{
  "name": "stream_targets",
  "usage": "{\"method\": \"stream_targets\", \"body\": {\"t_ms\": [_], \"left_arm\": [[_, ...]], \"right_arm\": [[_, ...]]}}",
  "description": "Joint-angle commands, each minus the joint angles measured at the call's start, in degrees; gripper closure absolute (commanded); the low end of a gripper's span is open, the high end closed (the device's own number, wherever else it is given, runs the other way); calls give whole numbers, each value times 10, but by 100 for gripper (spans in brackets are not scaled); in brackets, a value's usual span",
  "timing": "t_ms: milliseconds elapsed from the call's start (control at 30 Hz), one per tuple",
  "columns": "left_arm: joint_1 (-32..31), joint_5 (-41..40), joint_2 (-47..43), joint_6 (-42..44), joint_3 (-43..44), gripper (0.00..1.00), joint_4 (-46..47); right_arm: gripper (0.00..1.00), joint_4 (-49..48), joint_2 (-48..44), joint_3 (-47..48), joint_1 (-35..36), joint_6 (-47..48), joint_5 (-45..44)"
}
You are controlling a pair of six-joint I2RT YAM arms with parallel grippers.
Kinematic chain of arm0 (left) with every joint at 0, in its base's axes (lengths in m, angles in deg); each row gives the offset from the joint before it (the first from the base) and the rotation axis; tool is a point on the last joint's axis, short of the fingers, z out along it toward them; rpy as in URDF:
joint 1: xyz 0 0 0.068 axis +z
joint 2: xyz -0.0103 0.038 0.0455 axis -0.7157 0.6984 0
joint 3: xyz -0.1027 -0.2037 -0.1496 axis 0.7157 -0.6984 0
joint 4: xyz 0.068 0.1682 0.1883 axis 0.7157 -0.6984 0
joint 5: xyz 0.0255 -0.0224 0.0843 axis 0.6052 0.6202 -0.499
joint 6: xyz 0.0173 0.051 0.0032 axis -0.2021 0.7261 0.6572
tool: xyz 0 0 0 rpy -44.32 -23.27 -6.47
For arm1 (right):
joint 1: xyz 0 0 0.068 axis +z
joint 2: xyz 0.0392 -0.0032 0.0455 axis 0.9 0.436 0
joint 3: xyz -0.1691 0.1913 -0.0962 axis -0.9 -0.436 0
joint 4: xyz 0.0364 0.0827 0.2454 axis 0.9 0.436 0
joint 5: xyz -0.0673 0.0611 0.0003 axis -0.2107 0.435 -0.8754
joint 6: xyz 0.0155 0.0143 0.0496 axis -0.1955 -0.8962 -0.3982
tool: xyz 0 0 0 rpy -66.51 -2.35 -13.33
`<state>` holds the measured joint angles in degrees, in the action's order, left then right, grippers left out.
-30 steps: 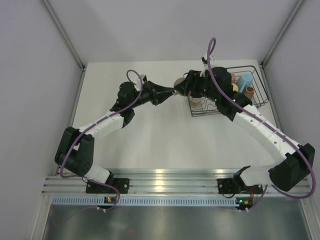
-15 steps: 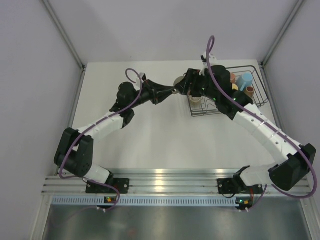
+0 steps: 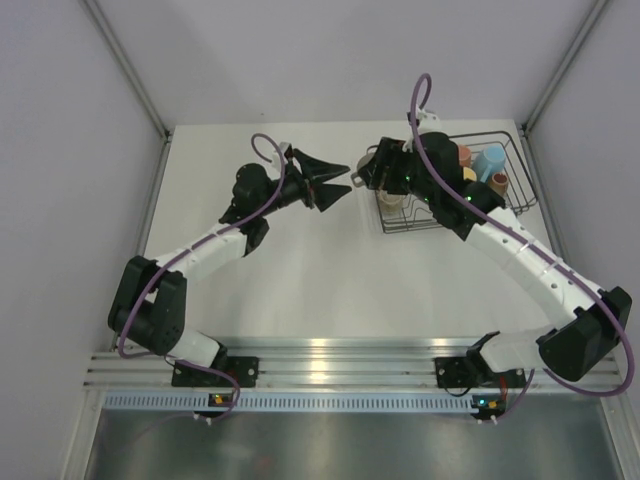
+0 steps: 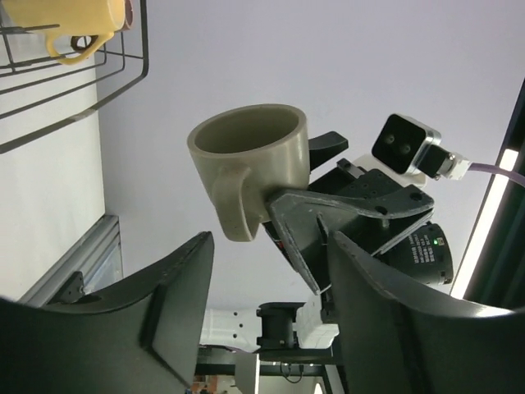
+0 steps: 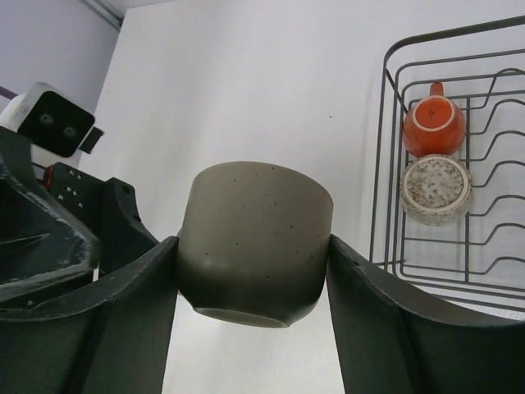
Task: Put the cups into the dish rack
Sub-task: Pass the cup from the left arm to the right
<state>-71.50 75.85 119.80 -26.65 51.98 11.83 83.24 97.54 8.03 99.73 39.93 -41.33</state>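
Observation:
A grey-olive cup (image 5: 254,238) is clamped between the fingers of my right gripper (image 5: 253,275) and held in the air left of the dish rack (image 3: 520,195). In the left wrist view the cup (image 4: 250,160) shows its handle toward my left gripper (image 4: 267,320). That gripper is open and empty and sits just left of the cup, apart from it (image 3: 338,181). The black wire rack holds a light blue cup (image 3: 490,160), a pink-salmon cup (image 3: 463,155), a dark brown cup (image 3: 497,183), a yellow cup (image 4: 70,20), an orange cup (image 5: 433,119) and an upturned speckled cup (image 5: 435,189).
The rack stands at the table's far right, close to the right wall post (image 3: 545,90). Both arms meet over the far middle of the white table (image 3: 320,280). The aluminium base rail (image 3: 330,365) runs along the near edge.
My left gripper has opened and let go of the grey-olive cup. My right gripper now holds the cup alone.

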Motion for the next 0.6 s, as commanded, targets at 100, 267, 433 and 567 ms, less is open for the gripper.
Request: {"method": "stream_targets", "body": {"t_ms": [100, 267, 433, 567], "left_arm": [[1, 32, -12, 63, 30, 25, 17], [9, 54, -5, 227, 78, 14, -131], [9, 37, -14, 389, 140, 4, -314], [9, 29, -25, 429, 150, 3, -353]], "right_arm": [[100, 27, 3, 76, -3, 33, -36], [100, 173, 37, 169, -28, 77, -45], [100, 258, 79, 189, -96, 99, -12], [100, 298, 127, 201, -143, 122, 21]]}}
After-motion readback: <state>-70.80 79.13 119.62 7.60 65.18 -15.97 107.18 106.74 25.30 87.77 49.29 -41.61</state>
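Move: The grey cup is already in the right fingers, its handle just ahead of the left fingertips, about 4 cm right and 2 cm forward of the left hand point. The dish rack's free middle lies roughly 10 cm ahead of the right hand, 17 cm to its right and 22 cm below; from the left hand, about 11 cm ahead and 21 cm right. From the right hand, the speckled cup stands some 8 cm ahead and 7 cm right, the red cup 14 cm ahead and 6 cm right. The grey cup, still gripped by the right fingers, is carried away from the left hand towards the free middle of the rack: about 9 cm right and 3 cm forward, rising some 2 cm before sinking about 4 cm, while the fingers tip further down and swing to point more forward. The left hand stays nearly in place, opens from half to fully wide and rolls about 25 degrees. ##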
